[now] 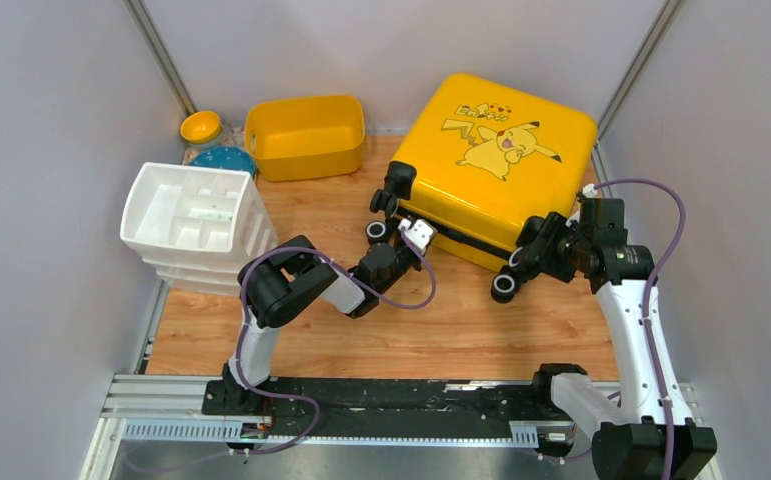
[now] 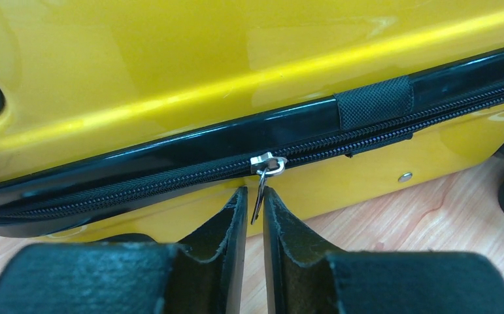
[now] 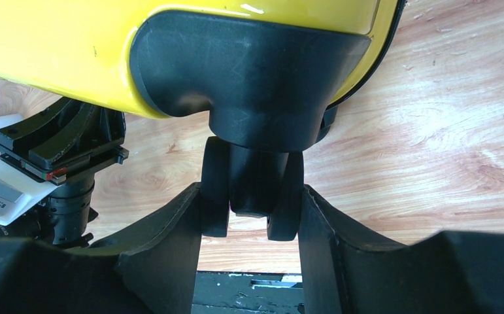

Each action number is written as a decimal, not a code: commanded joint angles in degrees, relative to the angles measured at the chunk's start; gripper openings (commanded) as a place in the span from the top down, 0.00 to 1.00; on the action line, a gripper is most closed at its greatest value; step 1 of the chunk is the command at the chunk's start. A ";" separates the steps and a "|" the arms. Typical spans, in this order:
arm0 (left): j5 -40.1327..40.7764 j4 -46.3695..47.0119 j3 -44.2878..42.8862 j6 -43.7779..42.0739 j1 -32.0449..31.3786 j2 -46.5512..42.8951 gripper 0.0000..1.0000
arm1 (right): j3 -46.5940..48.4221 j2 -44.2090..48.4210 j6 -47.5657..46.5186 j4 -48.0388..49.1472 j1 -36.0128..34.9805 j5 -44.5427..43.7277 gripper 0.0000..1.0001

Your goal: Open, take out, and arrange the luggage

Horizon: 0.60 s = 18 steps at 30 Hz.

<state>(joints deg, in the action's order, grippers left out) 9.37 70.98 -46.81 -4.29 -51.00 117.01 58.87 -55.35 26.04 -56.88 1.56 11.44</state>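
The yellow luggage with its Pikachu print lies flat and partly unzipped at the back right of the wooden table. My left gripper is at its near side, by the black zipper. In the left wrist view the silver zipper pull hangs in the narrow gap of my left gripper, touching the right finger only. My right gripper is at the luggage's near right corner. There my right gripper is shut on the black twin wheel, with both fingers pressed against it.
A plain yellow tub stands at the back centre. A white drawer organiser sits at the left, with a small yellow bowl and a blue dish behind it. Grey walls close in on both sides. A black rail runs along the near edge.
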 commanded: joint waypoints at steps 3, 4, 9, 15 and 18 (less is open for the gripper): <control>0.04 14.36 -1.44 -0.98 0.82 -3.72 0.74 | 0.28 -0.02 -1.96 4.06 0.11 0.16 1.00; -0.05 14.27 -1.62 -1.07 0.82 -3.72 0.76 | 0.19 0.07 -1.87 4.06 0.19 0.16 1.00; -0.14 13.57 -1.45 -0.54 0.82 -4.86 0.96 | -0.07 0.16 -2.05 4.24 0.11 -0.02 1.00; -1.81 11.73 5.31 0.34 1.78 -10.39 1.00 | 0.63 0.16 -2.57 4.50 0.28 -0.63 1.00; -1.63 7.25 9.27 2.62 4.06 -14.00 1.00 | 1.16 0.51 -3.19 3.71 1.07 -0.63 1.00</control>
<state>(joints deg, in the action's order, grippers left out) 7.03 70.08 -41.41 -3.99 -50.11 110.91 58.87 -55.57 26.00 -56.62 1.63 11.46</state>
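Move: The luggage's zip pull hangs between the left hand's parted fingertips, about 1 cm ahead and level sideways, its slider just above. The webbing tab on the seam is some 5 cm to the right of the pull and 2 cm nearer the base. The left wheels stand about 11 cm to the left of this hand and 3 cm ahead. From the right hand, which already grips a caster, the pull lies roughly 10 cm ahead, 17 cm left and 8 cm below. The zip pull gets pinched as the left hand stays put and shuts its fingers on it; the hand then draws it about 2 cm to the left, back off the luggage and slightly up, along the seam towards the left wheels. The right hand keeps its still grip on the caster, bracing the luggage. ##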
